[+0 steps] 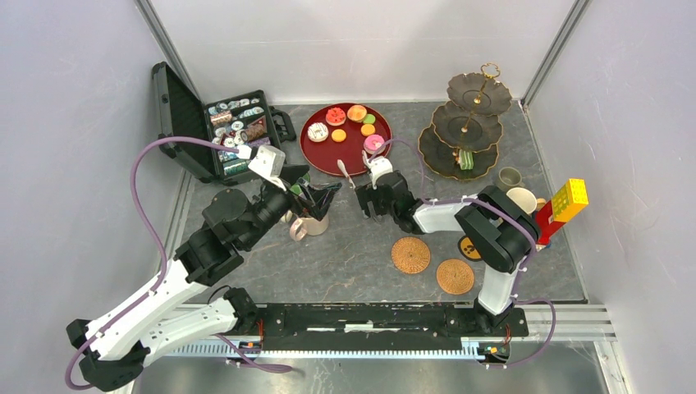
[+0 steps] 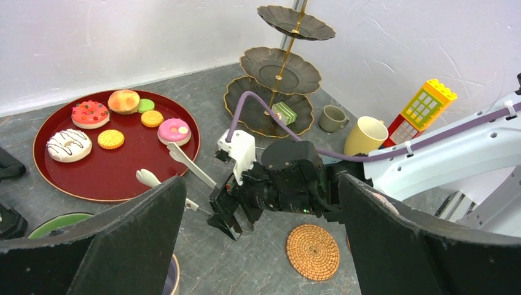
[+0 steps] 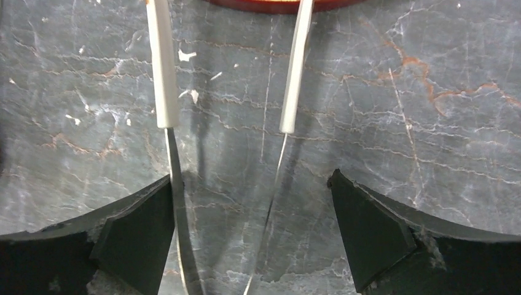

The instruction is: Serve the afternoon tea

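Note:
Several toy cakes lie on the round red tray (image 1: pixel 328 153), among them a pink one (image 2: pixel 174 130) and a white one (image 2: pixel 68 144). A green cake (image 1: pixel 465 160) sits on the bottom tier of the dark three-tier stand (image 1: pixel 484 90). My right gripper (image 3: pixel 252 227) is open low over the table. The white-tipped tongs (image 3: pixel 163 74) lie between its fingers, with the left finger against one metal arm. My left gripper (image 1: pixel 309 190) is open above a beige mug (image 1: pixel 312 225), holding nothing. A grey mug (image 1: pixel 510 176) and a yellow mug (image 1: pixel 522 199) stand right of the stand. A green-lined mug (image 2: pixel 58 222) is near the left gripper.
An open black case (image 1: pixel 234 131) of small items stands at the back left. Two woven coasters (image 1: pixel 410 254) (image 1: pixel 455 276) lie near the right arm's base. A toy block house (image 1: pixel 565 207) leans by the right wall. Walls close in three sides.

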Controlling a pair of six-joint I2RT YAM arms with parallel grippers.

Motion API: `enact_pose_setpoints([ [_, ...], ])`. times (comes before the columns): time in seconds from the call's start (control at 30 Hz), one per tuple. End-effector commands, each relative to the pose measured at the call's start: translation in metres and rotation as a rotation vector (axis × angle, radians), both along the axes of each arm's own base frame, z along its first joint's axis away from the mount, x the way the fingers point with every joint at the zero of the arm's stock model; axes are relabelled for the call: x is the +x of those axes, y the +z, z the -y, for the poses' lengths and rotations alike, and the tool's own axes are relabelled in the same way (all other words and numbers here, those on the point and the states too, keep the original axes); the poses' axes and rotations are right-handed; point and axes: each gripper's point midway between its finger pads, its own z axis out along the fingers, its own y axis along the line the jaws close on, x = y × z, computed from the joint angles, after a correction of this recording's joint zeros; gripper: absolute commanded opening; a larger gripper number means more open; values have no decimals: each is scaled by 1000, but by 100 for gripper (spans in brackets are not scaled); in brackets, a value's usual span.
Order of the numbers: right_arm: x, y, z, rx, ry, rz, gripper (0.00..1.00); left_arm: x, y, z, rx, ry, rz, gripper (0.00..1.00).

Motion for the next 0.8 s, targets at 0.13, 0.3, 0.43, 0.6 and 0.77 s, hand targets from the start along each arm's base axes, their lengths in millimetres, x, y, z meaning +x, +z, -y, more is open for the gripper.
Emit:
enact_pose_setpoints([
  [0.13,2,1,-6,-28,58,122,92,2,18,-2,4,9,66,100],
  [0.3,1,-5,-7,-16,64,134,79,3,17,0,9,8,63,100],
  [0.43,0,2,-9,1,61,123,67,4,17,-1,11,12,64,100],
  [0.6,-1,21,-8,3,40,94,59,3,18,-1,8,9,65,100],
  [0.77,-4,41,-3,-27,19,52,54,1,19,-2,2,7,67,100],
])
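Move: The tongs lie between the right hand's wide-open fingers, nearly at their height, with the middle about 3 cm ahead and 1 cm left and the white heads reaching out to the red plate. From this hand, the plate's middle is some 20 cm ahead and 6 cm left, the pink donut 18 cm ahead and 1 cm right, and the purple mug 14 cm left and 2 cm back. From the left hand, the tongs lie roughly 17 cm ahead, 9 cm right and 35 cm down. The right hand closes its fingers from almost fully open to a little over half on the metal arms of the tongs, one finger against each outer side, and ends up pinching them. It stays low and almost in place, edging barely 1 cm left while the wrist tips up some 5 degrees, then easing about 1 cm back and to the right as that tilt mostly comes off. ##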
